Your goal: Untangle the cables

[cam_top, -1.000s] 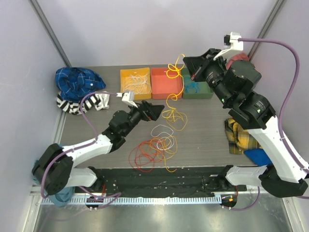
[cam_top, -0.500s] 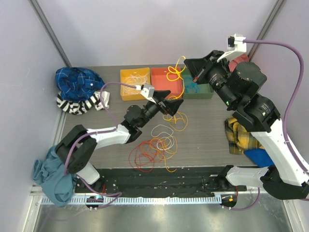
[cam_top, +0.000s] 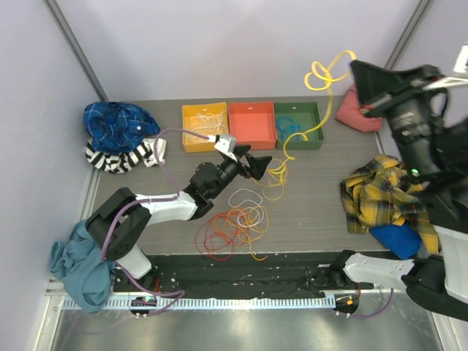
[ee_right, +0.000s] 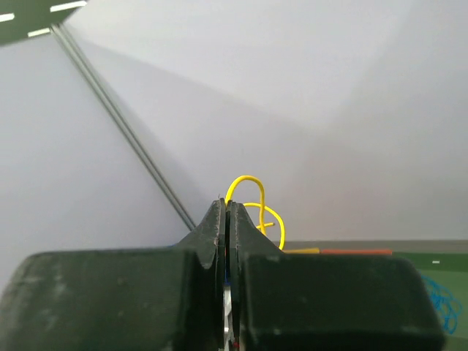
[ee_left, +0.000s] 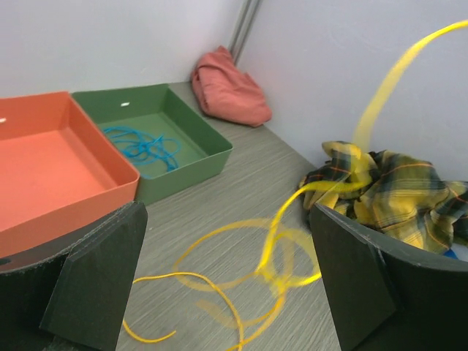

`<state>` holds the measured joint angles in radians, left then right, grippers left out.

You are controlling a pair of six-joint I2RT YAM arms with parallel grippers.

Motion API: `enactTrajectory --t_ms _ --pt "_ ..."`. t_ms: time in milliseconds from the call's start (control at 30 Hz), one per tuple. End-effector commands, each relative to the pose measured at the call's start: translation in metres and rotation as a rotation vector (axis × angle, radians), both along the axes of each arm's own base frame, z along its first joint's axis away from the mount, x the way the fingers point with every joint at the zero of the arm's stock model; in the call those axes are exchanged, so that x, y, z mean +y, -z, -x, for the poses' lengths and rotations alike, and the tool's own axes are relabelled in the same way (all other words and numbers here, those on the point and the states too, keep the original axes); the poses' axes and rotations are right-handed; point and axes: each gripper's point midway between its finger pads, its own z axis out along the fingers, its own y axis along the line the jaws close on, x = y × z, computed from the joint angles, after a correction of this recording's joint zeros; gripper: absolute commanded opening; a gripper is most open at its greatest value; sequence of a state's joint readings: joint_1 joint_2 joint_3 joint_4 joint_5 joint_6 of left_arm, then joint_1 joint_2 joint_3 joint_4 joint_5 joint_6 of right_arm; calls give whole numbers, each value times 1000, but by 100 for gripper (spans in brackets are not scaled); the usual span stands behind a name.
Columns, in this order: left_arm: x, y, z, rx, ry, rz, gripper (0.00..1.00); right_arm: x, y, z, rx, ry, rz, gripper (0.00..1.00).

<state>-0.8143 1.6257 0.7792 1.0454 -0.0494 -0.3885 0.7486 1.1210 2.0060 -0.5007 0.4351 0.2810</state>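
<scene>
My right gripper (cam_top: 354, 68) is raised high at the back right, shut on one end of a yellow cable (cam_top: 328, 70). In the right wrist view its fingertips (ee_right: 226, 208) are pressed together with the yellow loop (ee_right: 246, 178) sticking out above them. The cable hangs down past the green bin to loose loops (cam_top: 276, 178) on the table. My left gripper (cam_top: 260, 159) hovers open beside those loops; in the left wrist view the blurred yellow cable (ee_left: 292, 248) lies between its fingers (ee_left: 102, 278) without touching them. White (cam_top: 247, 199), orange and red cables (cam_top: 218, 232) lie tangled nearer the front.
At the back stand a yellow bin (cam_top: 186, 129) holding white cable, an orange bin (cam_top: 251, 124) and a green bin (cam_top: 317, 130) holding blue cable. Cloths lie around: blue plaid (cam_top: 115, 121), striped (cam_top: 110, 161), red (cam_top: 358, 111), yellow plaid (cam_top: 380, 197), teal (cam_top: 73, 270).
My right arm swung up and to the right, pulling the yellow cable away from the orange bin and stretching it upward. My left gripper reached forward to the yellow loops, staying open.
</scene>
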Motion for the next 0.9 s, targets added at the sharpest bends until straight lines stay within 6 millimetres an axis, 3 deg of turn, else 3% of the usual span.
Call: enactTrajectory --t_ms 0,133,367,467,633,700,867 --pt "22 0 1 9 -78 -2 100 -37 -20 19 -63 87 -54 1" --pt "22 23 3 71 -70 -15 100 -42 -22 24 -72 88 -66 1" --pt "-8 42 8 168 36 22 100 -42 -20 25 -69 83 -60 1" --pt "-19 35 16 178 90 53 100 -40 -11 21 -48 92 -45 1" --pt "-66 21 64 80 312 16 100 -28 -2 13 -30 70 -33 1" --pt "-75 12 76 22 340 22 100 -22 1 10 -21 56 -29 1" --pt "-82 -12 80 -21 371 99 100 -14 10 6 -1 36 -23 1"
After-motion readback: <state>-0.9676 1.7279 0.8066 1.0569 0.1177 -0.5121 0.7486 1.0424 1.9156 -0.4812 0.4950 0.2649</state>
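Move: The yellow cable's lower loops hang roughly 6 cm ahead of the open left hand, 9 cm to its right and some 13 cm below. From this hand, the green box is about 30 cm ahead and 16 cm right; the white loops are 6 cm back and 3 cm left, and the red cable 13 cm back and 14 cm left, all some 23 cm lower. From the high right hand, already pinching the cable, the lower loops lie about 17 cm ahead, 12 cm left and 52 cm down. The left hand, fingers wide open, first sinks about 7 cm beside the hanging yellow cable with its fingertips tipping down, then sweeps back and to the right some 8 cm each way, rising a little and turning about 20 degrees clockwise. High above, the right hand keeps its pinch on the cable, finishes its pull with a short swing right, back and up, then eases down, forward and left again by about 3 to 4 cm each way. ##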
